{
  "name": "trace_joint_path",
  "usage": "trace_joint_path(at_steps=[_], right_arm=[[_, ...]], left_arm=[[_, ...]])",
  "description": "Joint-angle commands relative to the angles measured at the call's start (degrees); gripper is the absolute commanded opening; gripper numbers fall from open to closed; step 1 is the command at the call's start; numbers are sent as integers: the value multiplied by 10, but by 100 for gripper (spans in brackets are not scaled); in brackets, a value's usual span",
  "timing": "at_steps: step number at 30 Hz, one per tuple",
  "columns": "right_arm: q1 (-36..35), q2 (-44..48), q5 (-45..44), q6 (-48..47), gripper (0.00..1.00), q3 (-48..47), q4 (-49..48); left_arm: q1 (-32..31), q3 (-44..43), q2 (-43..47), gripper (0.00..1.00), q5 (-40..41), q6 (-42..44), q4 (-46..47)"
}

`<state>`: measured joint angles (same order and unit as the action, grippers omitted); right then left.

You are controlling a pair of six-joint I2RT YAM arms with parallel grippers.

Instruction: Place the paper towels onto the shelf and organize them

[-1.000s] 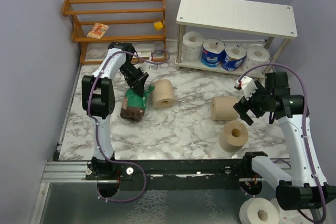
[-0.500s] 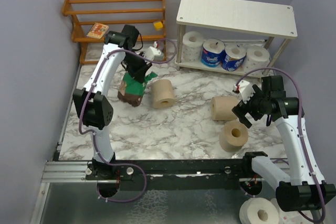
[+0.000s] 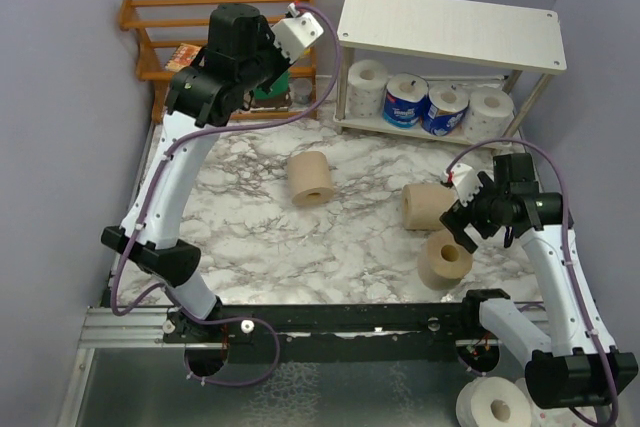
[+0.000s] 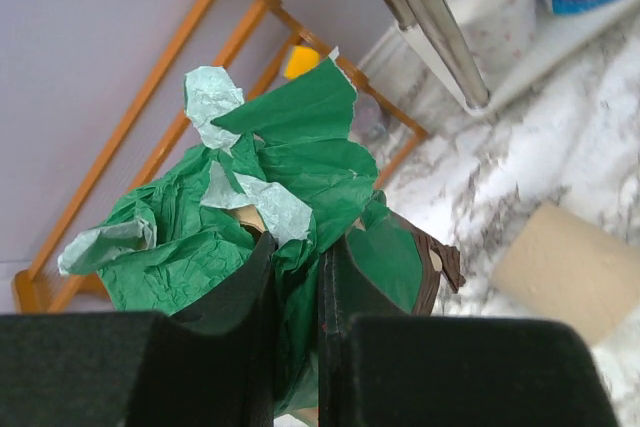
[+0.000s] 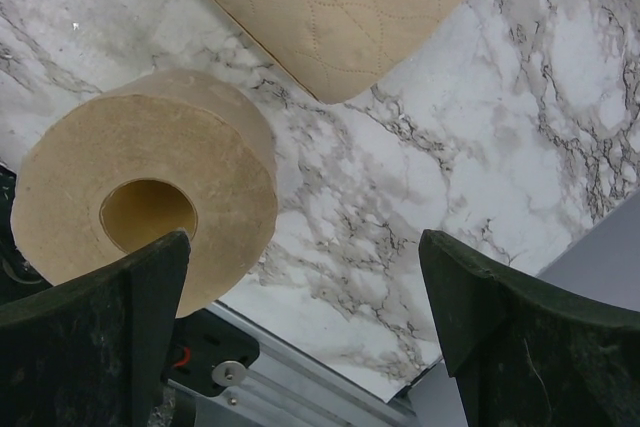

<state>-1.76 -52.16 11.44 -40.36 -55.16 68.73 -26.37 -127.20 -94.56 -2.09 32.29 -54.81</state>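
Note:
My left gripper [image 4: 297, 247] is shut on the crumpled green-wrapped pack [image 4: 290, 167] and holds it in the air near the white shelf [image 3: 450, 25]; in the top view only a sliver of the green pack [image 3: 266, 92] shows under the raised arm. The shelf's lower tier holds two white rolls [image 3: 367, 82] and two blue-wrapped rolls [image 3: 405, 99]. Three tan rolls are on the marble table: one [image 3: 310, 178] in the middle, one [image 3: 427, 205] lying on its side, and one [image 3: 445, 259] on its end. My right gripper [image 3: 462, 222] hovers open above that last tan roll [image 5: 150, 187].
An orange wooden rack [image 3: 220, 42] stands at the back left, right behind the lifted pack. A shelf leg [image 4: 430, 27] is close to the pack's right. The table's front edge and a metal rail [image 5: 300, 377] lie just below my right gripper. More rolls [image 3: 495, 407] sit off the table.
My left arm has lifted the green pack off the table and carried it up and back toward the rack and shelf. My right gripper stayed open and barely shifted.

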Motion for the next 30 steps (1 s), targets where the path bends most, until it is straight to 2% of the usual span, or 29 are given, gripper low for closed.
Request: trace_joint_path(at_steps=[1,5,11,15,22,26,30], right_arm=[[3,1,1,5,100,17,-47],[3,-6,4,13,100,35,-70],[3,-8,23,18,100,52,-82],[3,-9,27,13,100,63,-85],[3,-6,39,5,100,77,-85],[3,-5,30,-5,100,83,-82],[3,-10,27,-23,100,76,-73]], left_arm=[[-21,46,3,0,77,-56,206],[-42,76,0,0,76,-46,302],[-96,-14,-64,0,117,2,315],[-130,-47,-84,0,170,72,352],[-148,-129,-138,0,173,117,378],[-158,-132,-162,0,191,157,433],[-158,-137,-198,0,187,162,468]])
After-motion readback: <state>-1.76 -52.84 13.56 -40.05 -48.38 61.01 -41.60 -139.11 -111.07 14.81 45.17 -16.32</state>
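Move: The left hand already holds the green wrapped package high over the table; the left end of the white shelf's top board is about 11 cm ahead, 20 cm right and some 6 cm lower. Under that end, a patterned roll stands 9 cm ahead, 21 right, 33 below; the lying brown roll is 9 cm back, 7 right, 37 below. From the right hand, the standing brown roll is 4 cm back, 7 left, 9 below. Still pinching the green package by its twisted top, the left hand edges about 5 cm forward, then swings some 12 cm right while climbing about 11 cm, towards and above the shelf's left end; the wrist tips the fingers up about 35 degrees. The open right hand sinks about 3 cm beside the brown rolls, then hovers. ##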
